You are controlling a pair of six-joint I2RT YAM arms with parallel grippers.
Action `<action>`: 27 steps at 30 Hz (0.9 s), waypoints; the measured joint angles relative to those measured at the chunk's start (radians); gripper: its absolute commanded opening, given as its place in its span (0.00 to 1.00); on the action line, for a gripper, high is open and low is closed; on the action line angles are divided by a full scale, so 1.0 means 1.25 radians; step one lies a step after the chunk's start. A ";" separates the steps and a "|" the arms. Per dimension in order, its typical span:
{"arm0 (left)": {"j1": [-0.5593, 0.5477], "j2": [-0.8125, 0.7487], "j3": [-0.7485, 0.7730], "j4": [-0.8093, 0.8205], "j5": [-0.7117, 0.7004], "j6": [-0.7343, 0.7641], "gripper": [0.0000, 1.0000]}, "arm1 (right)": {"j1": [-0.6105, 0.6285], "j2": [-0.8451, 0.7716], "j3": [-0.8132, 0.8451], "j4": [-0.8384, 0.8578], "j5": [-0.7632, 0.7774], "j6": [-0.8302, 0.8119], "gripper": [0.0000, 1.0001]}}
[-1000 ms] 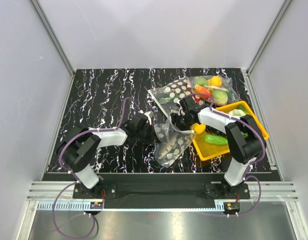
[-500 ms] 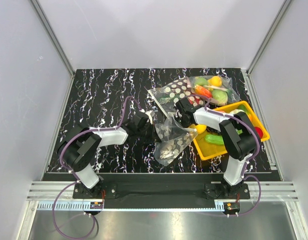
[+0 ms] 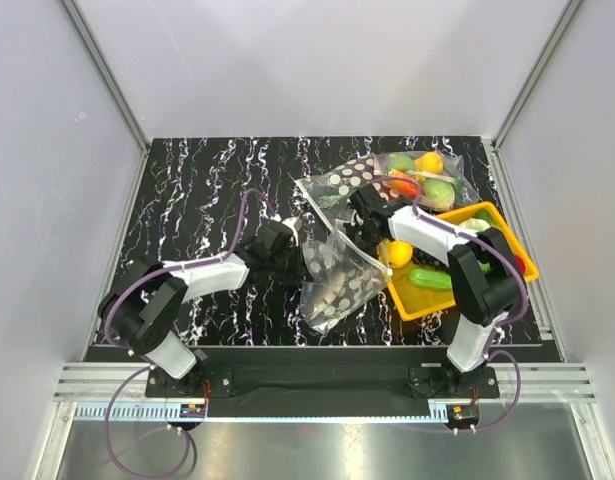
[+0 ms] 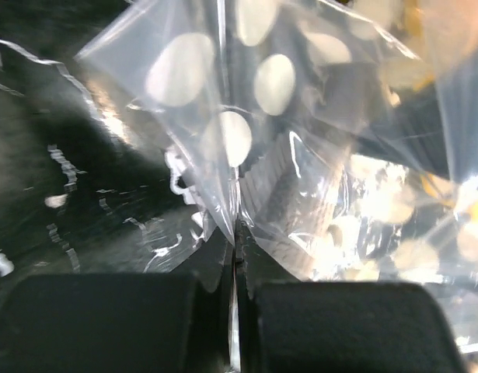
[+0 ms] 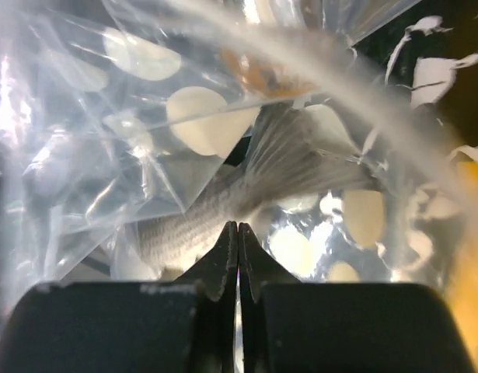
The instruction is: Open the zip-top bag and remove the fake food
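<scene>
The zip-top bag [image 3: 339,280], clear with white dots, is held up between both arms at mid-table. My left gripper [image 3: 305,258] is shut on its left edge; in the left wrist view a fold of the bag [image 4: 223,132] runs down between the closed left gripper [image 4: 235,233]. My right gripper [image 3: 355,236] is at the bag's upper right edge, with the right gripper [image 5: 238,227] shut against the film. A silver-grey fish [image 5: 215,210] shows through the plastic just beyond the tips. A yellow lemon [image 3: 397,255] lies at the tray's left edge.
A yellow tray [image 3: 507,238] on the right holds a green cucumber [image 3: 430,280] and other toys. Behind the grippers lie a dark polka-dot bag [image 3: 345,184] and a clear bag of fruit [image 3: 427,176]. The black marbled table [image 3: 207,190] stretches to the left.
The right gripper stayed at the bag's upper edge and shut there. The left arm moved slightly left, and the bag still stands between the two grippers.
</scene>
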 measured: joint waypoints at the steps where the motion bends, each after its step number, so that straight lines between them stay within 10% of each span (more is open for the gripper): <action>1: 0.002 -0.009 0.000 -0.007 -0.010 0.002 0.00 | 0.000 -0.012 0.009 -0.009 0.007 -0.001 0.00; 13: 0.009 -0.065 -0.025 -0.042 -0.065 0.003 0.00 | -0.042 -0.124 0.054 -0.047 0.027 -0.005 0.01; 27: 0.010 0.011 -0.025 -0.018 -0.046 -0.017 0.00 | -0.012 -0.012 0.015 0.005 -0.022 0.026 0.59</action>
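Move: The toy fish's tail lies in the open bag about 3 cm below the right fingertips and a centimetre or so to their left; the fish's middle is some 4 cm left and 5 cm back of that hand. A yellow fruit in the bin sits about 9 cm to its right, level fore and aft, and the cucumber about 15 cm right and 5 cm back. From the left hand, the tail is roughly 8 cm right, 3 cm forward and 3 cm lower. The bag's edge stays pinched in the left fingers, drawn about 2 cm left and then lowered some 3 cm. The right hand, still shut at first, rises about 7 cm and slightly forward off the fish's tail, its fingers tipping outward about 10 degrees, then turns back, sinking nearly 6 cm towards the tail while tipping back and opening to just over half. ##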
